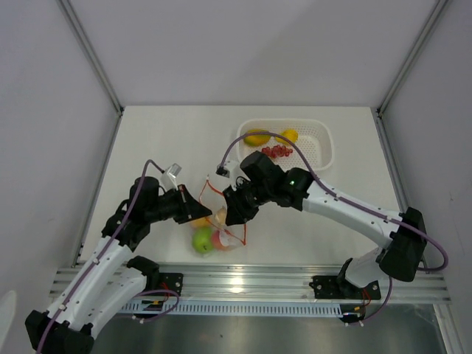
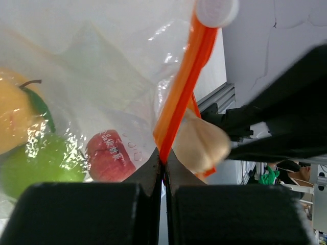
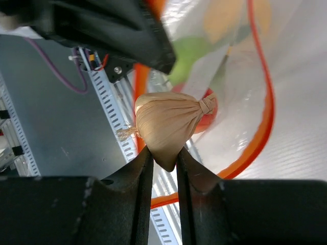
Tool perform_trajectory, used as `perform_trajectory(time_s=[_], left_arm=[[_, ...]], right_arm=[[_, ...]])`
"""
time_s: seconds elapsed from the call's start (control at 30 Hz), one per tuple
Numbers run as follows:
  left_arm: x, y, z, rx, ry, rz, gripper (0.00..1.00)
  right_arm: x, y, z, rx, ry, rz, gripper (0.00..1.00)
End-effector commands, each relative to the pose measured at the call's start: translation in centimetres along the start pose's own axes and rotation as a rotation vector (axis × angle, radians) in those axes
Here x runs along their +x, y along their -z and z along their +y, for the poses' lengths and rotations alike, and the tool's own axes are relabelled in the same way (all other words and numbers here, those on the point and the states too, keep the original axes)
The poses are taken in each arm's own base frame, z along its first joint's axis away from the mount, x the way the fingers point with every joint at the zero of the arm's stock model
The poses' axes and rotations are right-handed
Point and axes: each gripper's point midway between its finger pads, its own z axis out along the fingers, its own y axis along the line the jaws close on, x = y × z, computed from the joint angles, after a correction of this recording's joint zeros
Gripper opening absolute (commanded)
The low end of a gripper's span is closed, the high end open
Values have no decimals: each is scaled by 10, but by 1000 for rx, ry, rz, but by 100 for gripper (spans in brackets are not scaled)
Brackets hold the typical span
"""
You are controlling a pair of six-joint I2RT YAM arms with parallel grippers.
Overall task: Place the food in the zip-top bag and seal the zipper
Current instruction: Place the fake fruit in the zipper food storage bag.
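Observation:
The clear zip-top bag (image 1: 223,221) hangs between both arms near the table's front edge, its orange zipper (image 2: 180,94) parted into an open loop (image 3: 261,127). My left gripper (image 2: 164,163) is shut on the zipper strip at one side of the mouth. Inside lie a green apple (image 1: 202,240), a red fruit (image 2: 109,155) and a yellow mango (image 2: 13,115). My right gripper (image 3: 163,153) is shut on a beige, garlic-shaped piece of food (image 3: 166,122) and holds it at the bag's mouth (image 2: 202,144), beside the left fingers.
A white perforated basket (image 1: 322,147) stands at the back right with two yellow fruits (image 1: 256,137) and a dark red grape bunch (image 1: 276,151). An aluminium rail (image 1: 243,280) runs along the near edge under the bag.

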Motion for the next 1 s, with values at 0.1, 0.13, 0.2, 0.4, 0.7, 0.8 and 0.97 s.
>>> perform_trajectory(time_s=[0.1, 0.13, 0.2, 0.4, 0.7, 0.8, 0.97], left_arm=[[-12, 26, -40, 86, -53, -50, 1], [-14, 31, -46, 94, -59, -54, 1], [-15, 35, -52, 110, -69, -61, 1], [-14, 36, -58, 129, -56, -46, 1], [-12, 32, -48, 103, -48, -45, 0], [-11, 31, -45, 99, -47, -45, 1], [-10, 28, -40, 85, -49, -49, 1]], right_arm=[[-17, -17, -20, 83, -15, -49, 25], [-19, -21, -22, 86, -19, -48, 25], [-20, -25, -21, 75, -21, -45, 25], [-30, -38, -13, 35, -5, -44, 29], [-37, -43, -15, 66, 4, -52, 79], [-38, -38, -18, 90, 9, -63, 87], [-46, -20, -24, 163, 19, -106, 87]])
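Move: My right hand already holds the beige onion at the zip-top bag's open mouth; the middle of that opening is about 2 cm ahead, 2 cm left and 4 cm below. Inside the bag, the peach lies some 2 cm back, 3 cm left and 10 cm down; the green apple is about 6 cm farther left of it, level with it. My left hand already pinches the orange rim, the mouth's middle about 4 cm to its right and 3 cm lower. Keeping my left fingers shut on the orange rim, I lift it about 5 cm early on, easing slightly back, then hold it there. Meanwhile my right hand carries the onion down, forward and left into the bag's mouth, roughly 3 cm each way, and near the end spreads its fingers wide to let go of the onion above the fruit. ##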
